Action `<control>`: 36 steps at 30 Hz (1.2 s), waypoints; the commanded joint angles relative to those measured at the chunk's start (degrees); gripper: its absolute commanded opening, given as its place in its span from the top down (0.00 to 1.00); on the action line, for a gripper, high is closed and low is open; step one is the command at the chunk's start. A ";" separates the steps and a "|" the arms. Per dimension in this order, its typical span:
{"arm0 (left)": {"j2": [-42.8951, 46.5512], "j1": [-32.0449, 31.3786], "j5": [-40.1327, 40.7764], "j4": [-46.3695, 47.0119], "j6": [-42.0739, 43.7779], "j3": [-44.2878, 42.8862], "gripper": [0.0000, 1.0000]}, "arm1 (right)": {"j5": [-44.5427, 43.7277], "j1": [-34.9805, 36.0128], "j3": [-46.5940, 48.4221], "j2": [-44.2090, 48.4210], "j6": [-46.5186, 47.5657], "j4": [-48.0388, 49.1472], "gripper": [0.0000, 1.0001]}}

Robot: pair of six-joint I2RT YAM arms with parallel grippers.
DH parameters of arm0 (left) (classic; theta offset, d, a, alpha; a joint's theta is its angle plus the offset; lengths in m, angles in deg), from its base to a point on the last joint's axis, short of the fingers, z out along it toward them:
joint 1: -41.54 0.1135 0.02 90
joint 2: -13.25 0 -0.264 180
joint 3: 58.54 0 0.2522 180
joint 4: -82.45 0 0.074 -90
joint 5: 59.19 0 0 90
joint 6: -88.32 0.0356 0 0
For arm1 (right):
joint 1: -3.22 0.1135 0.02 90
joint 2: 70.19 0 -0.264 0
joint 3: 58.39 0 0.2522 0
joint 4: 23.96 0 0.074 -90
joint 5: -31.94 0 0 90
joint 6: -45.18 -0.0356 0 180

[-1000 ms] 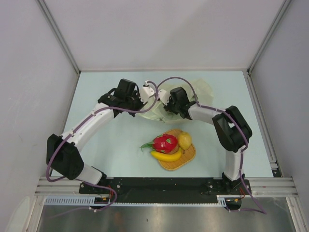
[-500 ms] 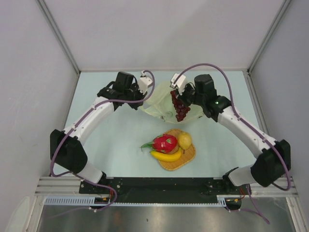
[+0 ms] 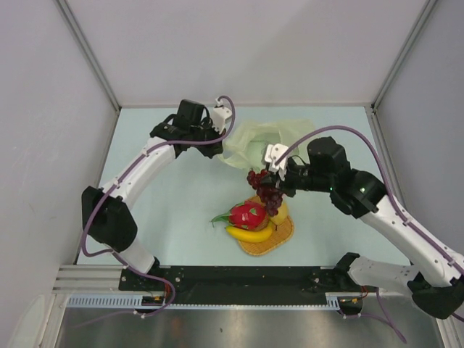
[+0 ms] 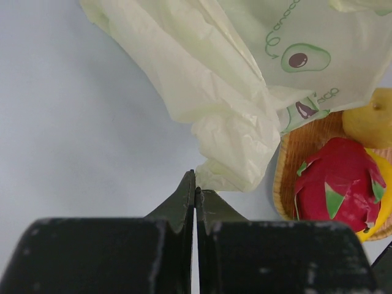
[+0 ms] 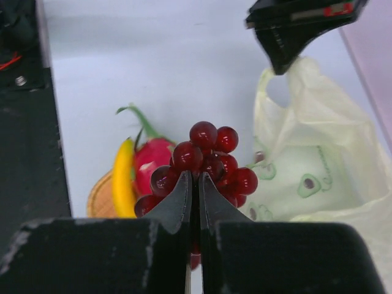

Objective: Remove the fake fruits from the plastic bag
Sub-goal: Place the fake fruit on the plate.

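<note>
The pale plastic bag [image 3: 272,138] lies at the back of the table, one edge lifted. My left gripper [image 3: 221,145] is shut on that edge, and the bag's film [image 4: 226,122] is pinched at the tips of the left gripper [image 4: 196,190]. My right gripper [image 3: 272,180] is shut on the dark red grape bunch [image 3: 261,187], hanging high above the orange woven mat [image 3: 284,238]. The grapes [image 5: 208,156] crowd round the tips of the right gripper [image 5: 197,177]. A dragon fruit [image 3: 246,214], lemon [image 3: 280,212] and banana [image 3: 250,234] lie on the mat.
Grey walls close in the table on three sides. Both arm bases are bolted to the black rail [image 3: 239,279] at the near edge. In the right wrist view the left gripper's fingers [image 5: 294,30] hang over the bag [image 5: 312,177].
My right arm has pulled the grape bunch out of the bag and swung it forward over the mat. My left gripper has kept its hold on the bag's edge.
</note>
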 commanded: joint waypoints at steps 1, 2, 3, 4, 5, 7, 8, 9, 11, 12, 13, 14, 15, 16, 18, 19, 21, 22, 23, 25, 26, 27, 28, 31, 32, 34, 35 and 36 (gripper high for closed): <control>0.02 0.05 -4.59 1.62 -2.78 -1.17 1.00 | 1.42 1.25 1.51 2.94 -0.52 -10.68 1.00; 0.98 -0.03 -4.86 2.42 -3.05 0.05 1.00 | 2.12 1.34 1.51 3.63 -0.61 -13.39 1.00; 1.43 -0.04 -4.95 2.95 -3.22 0.50 1.00 | 2.56 1.25 1.42 3.90 -0.26 -14.81 1.00; 1.61 -0.21 -5.03 3.21 -3.49 0.68 1.00 | 2.66 1.51 1.42 3.90 -0.17 -16.22 1.00; 1.78 -0.30 -4.69 3.04 -3.58 0.68 1.00 | 2.57 1.51 1.42 3.90 -0.17 -18.23 1.00; 2.13 -0.39 -4.77 2.87 -3.75 0.68 1.00 | 2.22 1.43 0.90 3.90 0.70 -19.56 1.00; 2.22 -0.39 -4.77 2.78 -3.84 0.68 1.00 | 1.52 1.43 0.55 3.73 0.97 -19.57 1.00; 2.83 -0.39 -4.77 2.78 -3.84 0.77 1.00 | 1.25 1.43 0.28 3.82 1.41 -19.31 1.00; 3.36 -0.39 -4.60 2.69 -3.75 0.94 1.00 | 0.90 1.51 -1.04 3.38 1.67 -17.74 1.00; 3.98 -0.39 -4.68 2.52 -3.75 0.94 1.00 | 0.99 1.51 -1.82 2.86 1.67 -17.11 1.00; 4.16 -0.39 -4.68 2.43 -3.67 1.03 1.00 | 0.99 1.51 -2.53 2.59 1.76 -16.50 1.00; 4.59 -0.39 -4.77 2.43 -3.67 1.38 1.00 | 0.90 1.86 -4.62 2.41 2.02 -15.36 1.00; 5.29 -0.39 -4.77 2.43 -3.75 1.56 1.00 | 0.72 2.21 -5.86 2.06 2.37 -14.74 1.00; 5.65 -0.39 -4.86 2.60 -3.75 2.08 1.00 | -0.32 2.57 -7.00 1.97 3.16 -13.52 1.00; 6.26 -0.39 -4.86 2.69 -3.75 2.61 1.00 | -1.47 3.53 -10.08 2.15 3.52 -12.19 1.00; 6.96 -0.47 -4.69 2.78 -3.75 3.05 1.00 | -2.08 3.80 -10.79 2.32 3.87 -11.23 1.00; 7.49 -0.47 -4.51 2.87 -3.67 3.49 1.00 | -2.88 4.67 -12.46 2.41 3.78 -10.52 1.00; 7.93 -0.39 -4.51 2.95 -3.67 3.84 1.00 | -3.66 4.94 -12.90 2.41 3.70 -9.99 1.00; 8.11 -0.39 -4.42 2.95 -3.67 4.02 1.00 | -3.85 5.20 -13.34 2.41 3.35 -9.64 1.00; 8.46 -0.39 -4.51 2.95 -3.58 4.19 1.00 | -4.28 5.82 -14.57 2.50 2.82 -8.32 1.00; 8.64 -0.39 -4.51 2.87 -3.66 4.28 1.00 | -4.37 6.00 -14.84 2.50 2.47 -7.80 1.00; 8.55 -0.47 -4.68 2.95 -3.58 4.28 0.99 | -4.46 6.43 -15.19 2.32 2.29 -6.92 1.00; 8.55 -0.39 -4.68 2.87 -3.66 4.37 1.00 | -4.46 6.61 -15.36 1.89 2.11 -6.48 1.00; 8.29 -0.39 -5.21 2.95 -3.93 4.37 1.00 | -4.55 8.01 -15.80 0.75 1.41 -4.02 1.00; 8.11 -0.39 -5.39 2.95 -4.19 4.28 1.00 | -4.64 8.63 -15.98 0.31 1.24 -3.40 1.00; 7.94 -0.47 -5.65 2.87 -4.37 4.11 1.00 | -4.99 10.38 -16.59 -0.66 1.32 -1.56 1.00; 8.11 -0.47 -5.74 2.95 -4.37 4.11 0.99 | -4.73 10.91 -16.77 -1.71 1.67 -0.68 1.00; 8.20 -0.47 -5.74 2.87 -4.37 4.19 1.00 | -4.64 12.22 -16.77 -2.16 2.02 -0.32 1.00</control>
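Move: The plate for the grapes lies almost straight under the right hand, about 29 cm below it, some 3 cm back and 1 cm to the right. On it the yellow fruit sits about 5 cm to that hand's right and 1 cm ahead, the dragon fruit 5 cm left and 1 cm back, the banana 4 cm left and 6 cm back. From the left hand the plate is roughly 17 cm back, 15 cm right and 19 cm below. Down and a little back, the right hand lowers the grapes it already holds towards the plate, about 14 cm down and 6 cm back, its fingers tipping some 20 degrees further downward and staying shut on the bunch. The left hand keeps its pinch on the bag's edge while easing back and up a couple of centimetres. ##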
